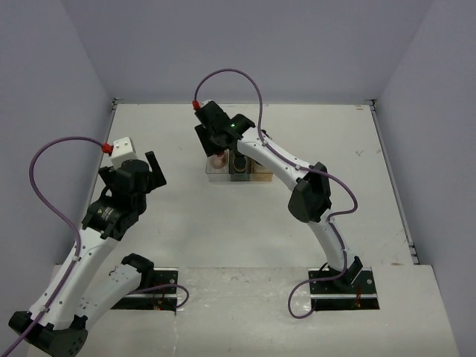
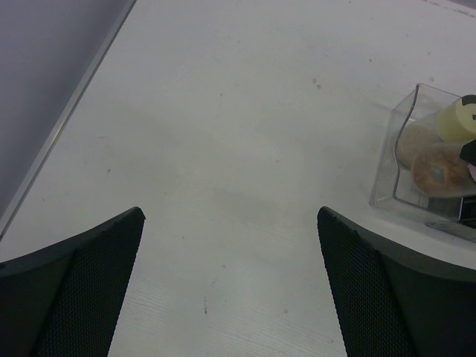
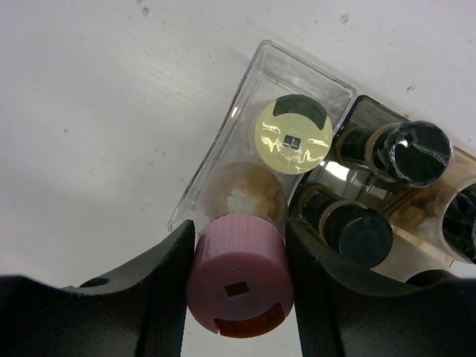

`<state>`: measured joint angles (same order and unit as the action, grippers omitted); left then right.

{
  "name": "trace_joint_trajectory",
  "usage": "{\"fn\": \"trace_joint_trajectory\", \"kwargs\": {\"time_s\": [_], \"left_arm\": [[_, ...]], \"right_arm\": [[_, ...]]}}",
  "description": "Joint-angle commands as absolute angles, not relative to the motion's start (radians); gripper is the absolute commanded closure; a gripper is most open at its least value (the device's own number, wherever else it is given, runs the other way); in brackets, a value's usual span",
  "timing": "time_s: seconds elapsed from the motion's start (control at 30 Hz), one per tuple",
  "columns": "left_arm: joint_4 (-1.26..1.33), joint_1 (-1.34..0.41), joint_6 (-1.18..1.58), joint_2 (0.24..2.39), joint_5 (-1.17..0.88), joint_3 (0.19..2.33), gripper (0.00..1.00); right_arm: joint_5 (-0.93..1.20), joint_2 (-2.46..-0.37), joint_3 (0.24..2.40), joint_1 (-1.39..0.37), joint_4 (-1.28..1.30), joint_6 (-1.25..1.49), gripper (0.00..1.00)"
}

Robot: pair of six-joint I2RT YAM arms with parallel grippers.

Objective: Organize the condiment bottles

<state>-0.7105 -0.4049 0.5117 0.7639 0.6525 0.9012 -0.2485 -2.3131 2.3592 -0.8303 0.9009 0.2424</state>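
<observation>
My right gripper [image 3: 239, 239] is shut on the pink-capped bottle [image 3: 239, 279], one finger on each side of its cap. The bottle's pale brown body leans into the clear end compartment of the tray [image 3: 216, 160], beside the yellow-green-capped bottle [image 3: 293, 134]. Whether it rests on the compartment floor I cannot tell. Black-capped bottles [image 3: 413, 152] [image 3: 355, 230] stand in the neighbouring compartment. From above, the right gripper [image 1: 217, 149] hangs over the tray [image 1: 238, 177]. My left gripper [image 2: 229, 216] is open over bare table, left of the tray [image 2: 394, 149].
The tray sits at the back middle of the white table [image 1: 186, 223]. Grey walls close the left, back and right sides. The right arm [image 1: 309, 193] stretches from its base across the table's right half towards the tray.
</observation>
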Motion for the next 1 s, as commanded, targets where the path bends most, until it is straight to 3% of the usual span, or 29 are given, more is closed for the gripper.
{"fn": "trace_joint_trajectory", "kwargs": {"time_s": [0.0,0.23,0.37,0.5,0.6,0.83,0.97], "left_arm": [[-0.66,-0.391,0.495,0.759,0.646,0.894,0.0],[-0.653,-0.385,0.491,0.77,0.629,0.893,0.0],[-0.652,-0.383,0.486,0.776,0.623,0.893,0.0],[-0.65,-0.38,0.483,0.779,0.617,0.891,0.0],[-0.647,-0.377,0.483,0.785,0.614,0.891,0.0],[-0.632,-0.338,0.471,0.816,0.577,0.893,0.0],[-0.608,-0.264,0.453,0.831,0.517,0.896,0.0]], "right_arm": [[-0.252,-2.304,2.324,-0.833,0.851,0.238,0.81],[-0.224,-2.283,2.183,-0.833,0.79,0.275,0.73],[-0.218,-2.286,2.172,-0.833,0.782,0.278,0.57],[-0.229,-2.283,2.19,-0.834,0.787,0.275,0.33],[-0.238,-2.281,2.221,-0.833,0.802,0.268,0.22],[-0.239,-2.192,2.252,-0.834,0.851,0.279,0.2],[-0.247,-1.987,2.093,-0.836,0.815,0.296,0.18]]}}
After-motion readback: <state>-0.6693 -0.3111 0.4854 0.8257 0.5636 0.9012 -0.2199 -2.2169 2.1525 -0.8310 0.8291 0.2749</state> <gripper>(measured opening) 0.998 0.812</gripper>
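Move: Just below the right hand, which already holds the pink bottle, the near half of the organizer's clear compartment lies about 1 cm back and 12 cm down. The yellow-capped bottle fills its far half, some 5 cm ahead of the hand. In the dark compartment a near shaker stands about 7 cm right and 1 cm back, a middle shaker 7 cm right and 3 cm ahead. From the left hand the same spot is roughly 15 cm ahead, 22 cm right. Lowering the pink bottle by its cap, the right hand sinks about 6 cm and eases back a centimetre, tipping some 5 degrees, down into the clear compartment's near half beside the yellow-capped bottle. There it stays while the fingers open from half to about four fifths and let go of the cap, then rises about 4 cm off it, beginning to draw back and right. ##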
